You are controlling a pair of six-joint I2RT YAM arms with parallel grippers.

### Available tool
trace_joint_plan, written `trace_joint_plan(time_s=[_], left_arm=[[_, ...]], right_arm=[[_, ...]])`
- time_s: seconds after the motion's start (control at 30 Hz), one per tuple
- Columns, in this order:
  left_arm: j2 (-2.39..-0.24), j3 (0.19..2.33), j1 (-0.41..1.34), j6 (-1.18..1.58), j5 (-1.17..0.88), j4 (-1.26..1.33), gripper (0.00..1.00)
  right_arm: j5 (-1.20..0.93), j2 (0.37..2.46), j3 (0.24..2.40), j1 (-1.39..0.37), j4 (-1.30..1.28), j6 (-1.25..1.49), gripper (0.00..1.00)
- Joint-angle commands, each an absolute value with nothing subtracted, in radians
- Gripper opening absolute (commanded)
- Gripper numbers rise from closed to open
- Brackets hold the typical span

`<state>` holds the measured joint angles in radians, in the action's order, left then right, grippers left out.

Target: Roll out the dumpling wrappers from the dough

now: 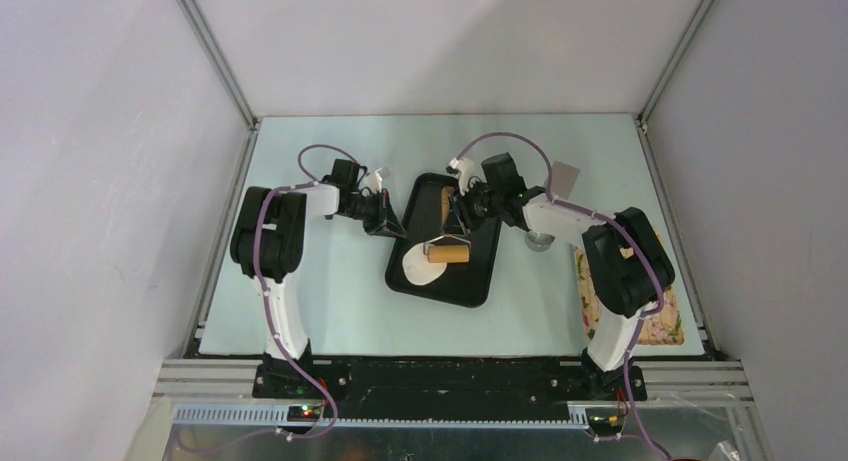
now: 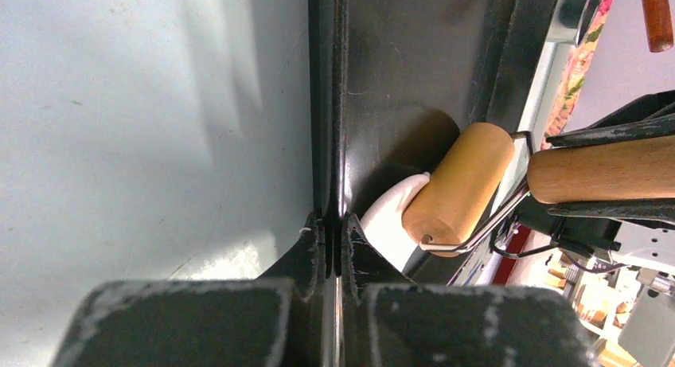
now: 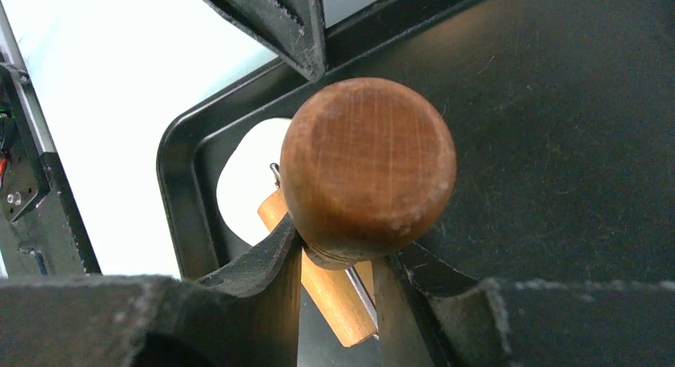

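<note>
A black tray [image 1: 482, 271] lies mid-table with the dough [image 1: 418, 269], a flattened white disc, at its near left corner. A small wooden roller [image 1: 449, 251] rests on the dough's right edge. My right gripper [image 1: 455, 213] is shut on the roller's wooden handle [image 3: 368, 164], its jaws pressed against both sides below the knob. The roller barrel [image 3: 334, 299] and dough [image 3: 243, 184] show beneath. My left gripper [image 2: 334, 228] is shut on the tray's left rim [image 2: 326, 104]. In that view the roller [image 2: 458, 188] sits on the dough [image 2: 390, 220].
A round steel cup [image 1: 540, 241] stands just right of the tray, under the right arm. A floral cloth [image 1: 665, 321] lies at the table's right edge. Grey walls and metal frame posts enclose the table on three sides.
</note>
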<state>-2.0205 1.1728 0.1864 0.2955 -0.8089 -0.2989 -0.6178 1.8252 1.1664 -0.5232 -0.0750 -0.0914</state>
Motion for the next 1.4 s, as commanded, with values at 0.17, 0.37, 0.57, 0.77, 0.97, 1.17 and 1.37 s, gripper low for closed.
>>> trace_joint_plan(time_s=[0.17,0.37,0.57,0.77,0.97,1.17,1.37], left_arm=[[-2.043,1.16,0.175,0.265,-0.782,-0.365,0.0],[-2.044,1.161,0.175,0.266,-0.78,-0.364,0.0],[-2.042,1.16,0.175,0.265,-0.777,-0.363,0.0],[-2.041,1.16,0.175,0.265,-0.776,-0.365,0.0],[-2.04,1.158,0.175,0.265,-0.776,-0.364,0.0],[-2.042,1.16,0.175,0.265,-0.777,-0.364,0.0],[-2.04,1.16,0.175,0.265,-0.775,-0.364,0.0]], right_arm=[[-0.484,1.72,1.085,-0.494,-0.14,-0.212,0.0],[-0.494,1.668,1.027,-0.541,-0.151,-0.263,0.0],[-0.253,1.659,1.043,-0.493,-0.042,-0.227,0.0],[-0.253,1.662,1.113,-0.443,-0.017,-0.155,0.0],[-0.443,1.603,1.119,-0.441,-0.023,-0.062,0.0],[-0.603,1.577,1.121,-0.458,-0.063,0.011,0.0],[-0.601,1.634,1.12,-0.512,-0.085,0.011,0.0]])
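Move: The wrapper lies on the tray about 5 cm back and 5 cm left of the right hand, some 8 cm below it; the held roller's barrel, 3 cm back, 1 cm left and 6 cm down, still laps its right edge. The tray's middle is almost straight beneath, about 1 cm left. The steel cup stands level, some 17 cm right. From the left hand, the wrapper is 5 cm back, 4 cm right and slightly lower. The right hand, keeping its grip on the roller handle, draws a little back and to the right from the wrapper's right edge, then sweeps forward and right to about 8 cm right of its start, the fingers tipping up and the wrist turning some 15 degrees clockwise, before it swings back and left while rising and undoing most of the tilt, ending about 4 cm higher with the roller clear above the wrapper. The left hand stays shut on the tray's left rim and holds still. ##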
